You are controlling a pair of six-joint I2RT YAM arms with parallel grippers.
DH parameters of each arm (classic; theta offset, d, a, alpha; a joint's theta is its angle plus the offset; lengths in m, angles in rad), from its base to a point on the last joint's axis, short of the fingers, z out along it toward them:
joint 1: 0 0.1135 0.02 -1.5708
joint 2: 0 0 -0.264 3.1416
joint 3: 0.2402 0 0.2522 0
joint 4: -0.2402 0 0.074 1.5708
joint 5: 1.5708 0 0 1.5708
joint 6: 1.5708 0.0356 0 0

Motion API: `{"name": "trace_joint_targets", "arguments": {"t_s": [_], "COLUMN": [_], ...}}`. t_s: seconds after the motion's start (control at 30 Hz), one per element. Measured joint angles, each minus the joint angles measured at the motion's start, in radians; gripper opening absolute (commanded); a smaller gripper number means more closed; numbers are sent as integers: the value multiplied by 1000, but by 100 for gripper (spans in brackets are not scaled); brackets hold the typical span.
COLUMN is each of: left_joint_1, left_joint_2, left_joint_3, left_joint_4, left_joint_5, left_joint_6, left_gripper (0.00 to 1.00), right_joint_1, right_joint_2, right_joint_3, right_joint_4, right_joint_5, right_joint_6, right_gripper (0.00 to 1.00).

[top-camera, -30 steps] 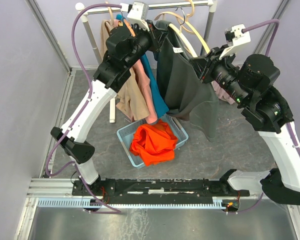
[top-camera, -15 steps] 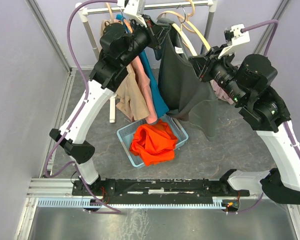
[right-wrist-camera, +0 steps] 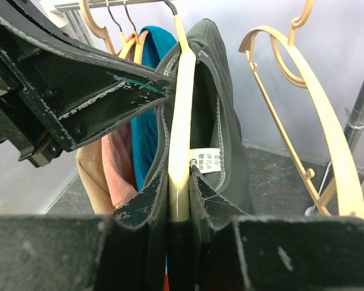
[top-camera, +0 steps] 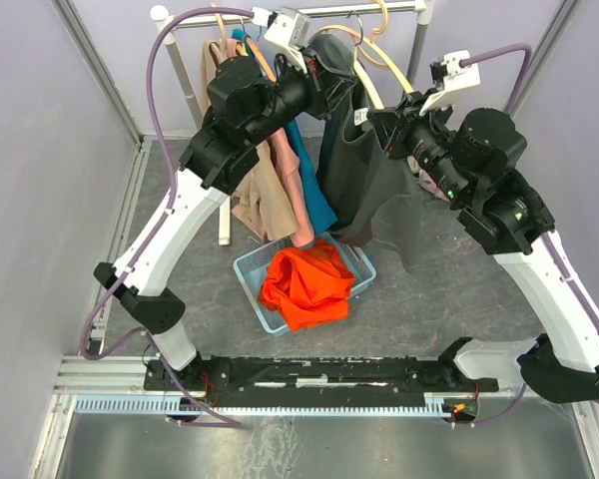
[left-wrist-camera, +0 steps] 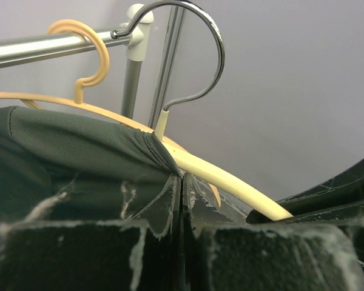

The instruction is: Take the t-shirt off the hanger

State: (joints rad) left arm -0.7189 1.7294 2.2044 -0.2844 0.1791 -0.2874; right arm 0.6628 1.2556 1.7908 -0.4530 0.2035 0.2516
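A dark grey t-shirt (top-camera: 374, 190) hangs on a cream hanger (right-wrist-camera: 183, 97) with a metal hook (left-wrist-camera: 197, 54) on the rail. My left gripper (top-camera: 327, 78) is at the shirt's shoulder. Its jaws are shut, pinching the shirt's fabric edge (left-wrist-camera: 142, 148) just beside the hanger arm (left-wrist-camera: 230, 182). My right gripper (top-camera: 371, 118) is shut on the hanger's cream arm, which stands between its fingertips (right-wrist-camera: 151, 197) below the white neck label (right-wrist-camera: 205, 161). The shirt's lower part hangs loose below both grippers.
Tan, pink and teal garments (top-camera: 280, 190) hang on the rail (top-camera: 354, 10) to the left. Empty cream hangers (right-wrist-camera: 309, 91) hang to the right. A light blue basket (top-camera: 252, 271) holding an orange garment (top-camera: 304, 284) sits on the floor below.
The right gripper has shifted slightly left with the hanger and shirt. The left wrist has moved right, and the shirt hangs narrower and further left.
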Motion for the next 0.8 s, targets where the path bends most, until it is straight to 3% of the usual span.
{"name": "trace_joint_targets", "arguments": {"t_s": [0.07,0.27,0.37,0.6,0.8], "left_joint_1": [-1,-5,-8,-10,-10], "left_joint_2": [-14,-35,-42,-59,-95], "left_joint_3": [-14,-26,-27,-50,-174], "left_joint_4": [-6,-39,-52,-34,116], "left_joint_5": [-5,-32,-51,-99,-117], "left_joint_6": [0,5,6,63,139], "left_gripper": [5,55,66,76,77], "right_joint_1": [1,2,2,2,2], "right_joint_2": [0,-1,-2,-5,-6], "right_joint_3": [-8,-33,-49,-55,-55], "right_joint_4": [6,37,44,47,47], "right_joint_5": [-2,-5,0,0,-19], "right_joint_6": [-5,-16,-22,-25,-17], "right_gripper": [1,1,1,1,1]}}
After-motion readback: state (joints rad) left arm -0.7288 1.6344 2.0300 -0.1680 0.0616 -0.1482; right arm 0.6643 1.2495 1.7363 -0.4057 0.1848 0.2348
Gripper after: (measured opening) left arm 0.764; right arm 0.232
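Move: My left hand has the t-shirt's collar edge pinched right at its fingertips. From there the base of the hanger's hook is about 5 cm ahead, 1 cm to the right and 4 cm up; the empty hanger is roughly 8 cm ahead and 8 cm to the right, at about the same height. My right hand grips the hanger's near arm, and from it the collar edge is some 7 cm ahead, 5 cm to the left and 3 cm up. I open my left fingers from shut to about three-quarters wide and let go of the collar edge, easing that hand about 2 cm left, away from the hanger. Its slight backward drift turns forward again, and the wrist turns a little counter-clockwise and tips up, under 10 degrees each way. My right hand keeps its pinch on the hanger arm and sinks about 1 cm. ##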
